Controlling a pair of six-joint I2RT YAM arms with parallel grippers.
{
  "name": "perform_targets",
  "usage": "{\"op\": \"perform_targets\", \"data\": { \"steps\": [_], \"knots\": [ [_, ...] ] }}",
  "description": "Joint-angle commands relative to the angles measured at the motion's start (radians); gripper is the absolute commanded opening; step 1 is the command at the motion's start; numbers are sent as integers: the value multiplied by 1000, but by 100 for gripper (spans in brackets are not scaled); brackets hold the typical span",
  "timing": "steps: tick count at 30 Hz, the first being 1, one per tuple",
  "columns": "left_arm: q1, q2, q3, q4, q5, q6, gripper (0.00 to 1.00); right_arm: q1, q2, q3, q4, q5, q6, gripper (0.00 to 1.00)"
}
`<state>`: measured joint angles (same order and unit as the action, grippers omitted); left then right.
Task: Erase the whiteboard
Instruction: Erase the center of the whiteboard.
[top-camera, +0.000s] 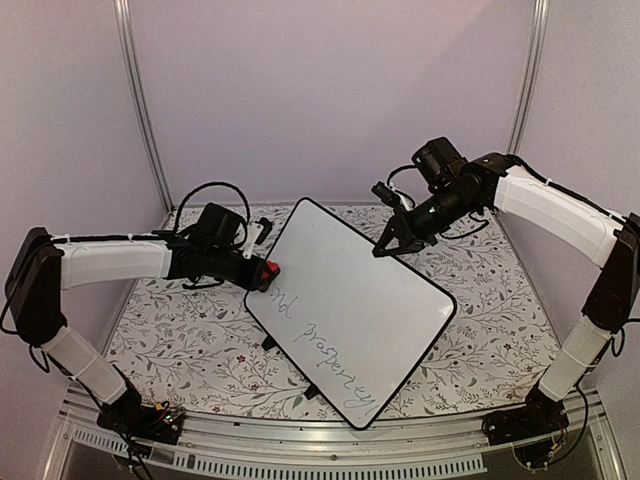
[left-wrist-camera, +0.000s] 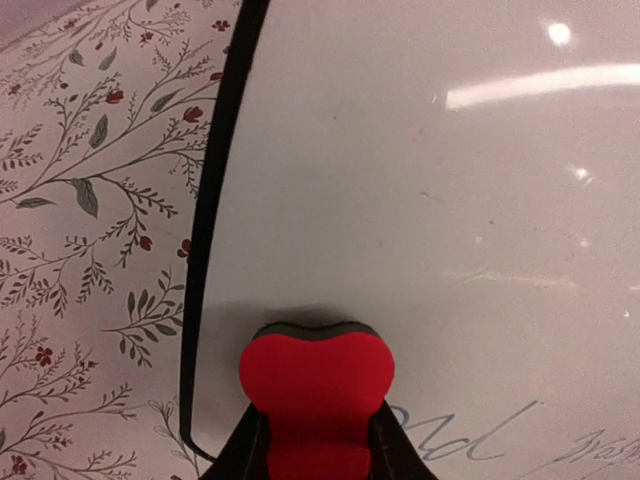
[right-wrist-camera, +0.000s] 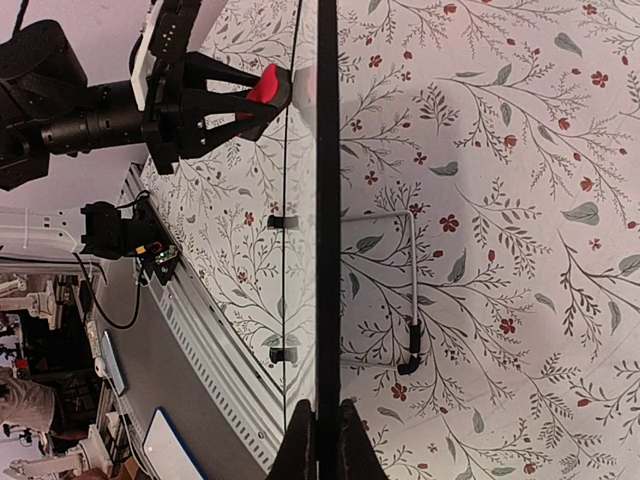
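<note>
The whiteboard (top-camera: 350, 300) stands tilted in the middle of the table, white with a thin black rim and cursive writing along its lower left side. My left gripper (top-camera: 268, 272) is shut on a red eraser (left-wrist-camera: 316, 380), whose dark pad presses on the board (left-wrist-camera: 420, 200) near its left edge, just above the writing (left-wrist-camera: 450, 435). My right gripper (top-camera: 384, 245) is shut on the board's upper right rim. In the right wrist view the rim (right-wrist-camera: 327, 200) runs edge-on between the fingers (right-wrist-camera: 301, 450), and the eraser (right-wrist-camera: 264, 84) shows at the far side.
A flowered cloth (top-camera: 190, 340) covers the table. The board's wire stand (right-wrist-camera: 412, 290) and black feet (top-camera: 268, 343) rest on it. A metal rail (top-camera: 330, 435) runs along the near edge, and both arm bases sit at the corners.
</note>
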<state>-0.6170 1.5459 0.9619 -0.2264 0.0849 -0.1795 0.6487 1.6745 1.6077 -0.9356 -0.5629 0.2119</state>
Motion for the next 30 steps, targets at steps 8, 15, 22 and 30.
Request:
{"op": "perform_targets", "data": {
  "steps": [8,15,22,30],
  "knots": [
    [6,-56,-169,62,42,-157,0,22,-17,-20,5,-23,-43,0],
    [4,-62,-234,74,60,-216,0,22,-12,-15,3,-23,-42,0],
    [-3,-126,-274,103,47,-245,0,22,-15,-19,4,-20,-43,0],
    [0,-215,-130,81,-31,-199,0,22,-22,-18,3,-19,-43,0]
  ]
}}
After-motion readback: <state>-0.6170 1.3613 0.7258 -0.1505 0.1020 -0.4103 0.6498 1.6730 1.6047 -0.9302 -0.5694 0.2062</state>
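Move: At the board's left edge, the left hand already has the red eraser against the whiteboard. The board's leftmost corner lies about 4 cm back, 4 cm left and 5 cm lower. The leftover "nd" is roughly 6 cm back, 5 cm right and 4 cm below the hand; "prosperity" is some 22 cm back, 14 cm right and slightly lower. From the right hand, gripping the upper edge, that corner lies about 27 cm left, 2 cm ahead and 17 cm down. Wiping down the board's left margin, the left hand draws the held eraser back and down, drifting a little left, about 8 cm towards the leftmost corner beside "nd"; it then lifts off the surface, rising some 4 cm and easing slightly forward. The wrist turns about 10 degrees counter-clockwise, and the grip stays. The right hand stays put, holding the board's upper edge. ##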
